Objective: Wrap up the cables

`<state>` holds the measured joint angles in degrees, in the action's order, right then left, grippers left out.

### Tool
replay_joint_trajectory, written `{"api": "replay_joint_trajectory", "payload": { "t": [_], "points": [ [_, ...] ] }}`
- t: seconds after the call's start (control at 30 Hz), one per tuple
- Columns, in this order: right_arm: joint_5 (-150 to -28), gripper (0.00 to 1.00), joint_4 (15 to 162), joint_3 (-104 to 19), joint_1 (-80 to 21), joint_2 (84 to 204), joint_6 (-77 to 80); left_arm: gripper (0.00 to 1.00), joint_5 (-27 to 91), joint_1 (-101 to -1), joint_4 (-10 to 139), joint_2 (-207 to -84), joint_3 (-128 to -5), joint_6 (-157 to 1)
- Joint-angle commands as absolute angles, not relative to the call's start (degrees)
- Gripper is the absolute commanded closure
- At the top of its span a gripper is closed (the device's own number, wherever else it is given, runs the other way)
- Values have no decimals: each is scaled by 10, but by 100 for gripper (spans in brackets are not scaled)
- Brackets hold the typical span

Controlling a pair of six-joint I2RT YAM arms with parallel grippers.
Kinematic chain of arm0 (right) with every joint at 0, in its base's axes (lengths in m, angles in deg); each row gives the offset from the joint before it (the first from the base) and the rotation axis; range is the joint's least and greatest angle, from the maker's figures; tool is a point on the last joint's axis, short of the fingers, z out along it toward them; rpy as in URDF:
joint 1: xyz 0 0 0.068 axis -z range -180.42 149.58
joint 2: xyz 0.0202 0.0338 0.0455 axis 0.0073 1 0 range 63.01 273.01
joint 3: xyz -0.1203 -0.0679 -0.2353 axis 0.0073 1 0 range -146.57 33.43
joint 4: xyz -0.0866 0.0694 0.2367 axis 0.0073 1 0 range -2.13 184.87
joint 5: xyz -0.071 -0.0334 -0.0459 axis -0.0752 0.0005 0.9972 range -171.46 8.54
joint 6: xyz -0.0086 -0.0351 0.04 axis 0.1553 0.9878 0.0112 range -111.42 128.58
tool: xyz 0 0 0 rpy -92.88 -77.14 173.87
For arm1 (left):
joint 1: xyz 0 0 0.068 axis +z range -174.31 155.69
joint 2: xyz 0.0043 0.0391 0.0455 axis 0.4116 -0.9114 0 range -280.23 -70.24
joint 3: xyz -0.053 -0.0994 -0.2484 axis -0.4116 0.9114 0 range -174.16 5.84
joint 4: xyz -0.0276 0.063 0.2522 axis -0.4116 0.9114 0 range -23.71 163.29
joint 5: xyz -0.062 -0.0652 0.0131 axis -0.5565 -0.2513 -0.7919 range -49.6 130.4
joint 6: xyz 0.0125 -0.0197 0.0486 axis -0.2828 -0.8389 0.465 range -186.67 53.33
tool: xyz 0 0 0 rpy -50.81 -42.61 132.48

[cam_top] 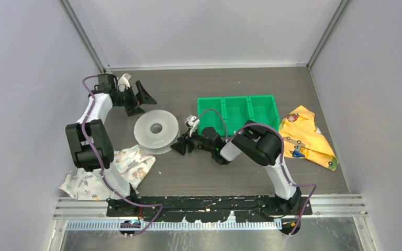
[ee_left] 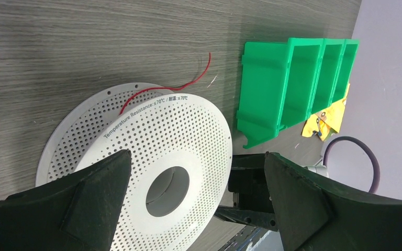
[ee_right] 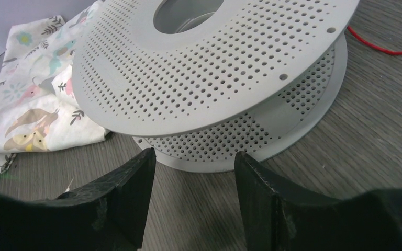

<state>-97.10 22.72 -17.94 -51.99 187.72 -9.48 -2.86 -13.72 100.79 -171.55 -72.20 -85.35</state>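
Observation:
A white perforated spool [cam_top: 156,130] lies flat on the table. One thin red cable [ee_left: 201,76] runs off its rim onto the wood; it also shows as a red cable [ee_right: 382,49] at the top right of the right wrist view. My left gripper [cam_top: 141,99] hovers behind the spool [ee_left: 141,151], jaws wide open and empty. My right gripper [cam_top: 180,146] sits low at the spool's right edge, and its fingers [ee_right: 131,193] stand open just short of the lower flange [ee_right: 214,151], holding nothing. No cable shows wound inside the spool.
A green three-compartment bin [cam_top: 238,112] stands right of the spool, with a yellow printed cloth [cam_top: 306,136] beyond it. A white patterned cloth [cam_top: 110,170] lies at the front left, touching the spool's near side. Walls close in on three sides.

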Motion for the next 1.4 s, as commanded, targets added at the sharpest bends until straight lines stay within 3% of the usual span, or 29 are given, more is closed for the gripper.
{"api": "replay_joint_trajectory", "payload": {
  "t": [0.0, 0.27, 0.53, 0.67, 0.83, 1.07, 1.17, 1.37],
  "points": [
    [-955, 38, 196, -161, -524, 1827, -82, 0, -30, -143, 1016, -1680, -729, -842],
    [-917, 34, 229, -108, -524, 1731, -74, 0, 0, -147, 1035, -1648, -762, -842],
    [-870, 24, 433, -96, -524, 1562, -28, 0, 22, -147, 1054, -1582, -795, -848],
    [-767, 16, 669, -139, -525, 1474, 23, 0, 36, -152, 1058, -1537, -796, -851],
    [-636, 1, 840, -186, -521, 1388, 79, 0, 86, -194, 1070, -1479, -783, -851],
    [-401, 0, 1061, -280, -497, 1362, 73, 0, 189, -238, 1117, -1400, -740, -854],
    [-374, 0, 1134, -311, -460, 1361, 45, 0, 234, -238, 1159, -1372, -729, -849],
    [-434, 0, 1282, -406, -277, 1367, -165, 0, 319, -238, 1152, -1299, -669, -843]
  ]
}}
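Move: The grey spool lies flat with its middle about 8 cm ahead of the open right gripper and 7 cm to its left, roughly level in height. The green box is some 26 cm to that gripper's right and 15 cm ahead; the red cable's loose end is about 15 cm straight ahead. From the left gripper, the spool sits about 5 cm back, 3 cm right and 12 cm below. The patterned cloth is some 22 cm back of the left gripper and 15 cm to its left. Back the right gripper out from beside the spool, lift it about 20 cm and sweep it some 32 cm right towards the green box, opening the fingers fully and turning them clockwise from pointing left to forward and down. Meanwhile raise the open left gripper clear above the spool, then draw it back about 10 cm, letting it sink slightly at the end as its fingers swing round to point more forward. ##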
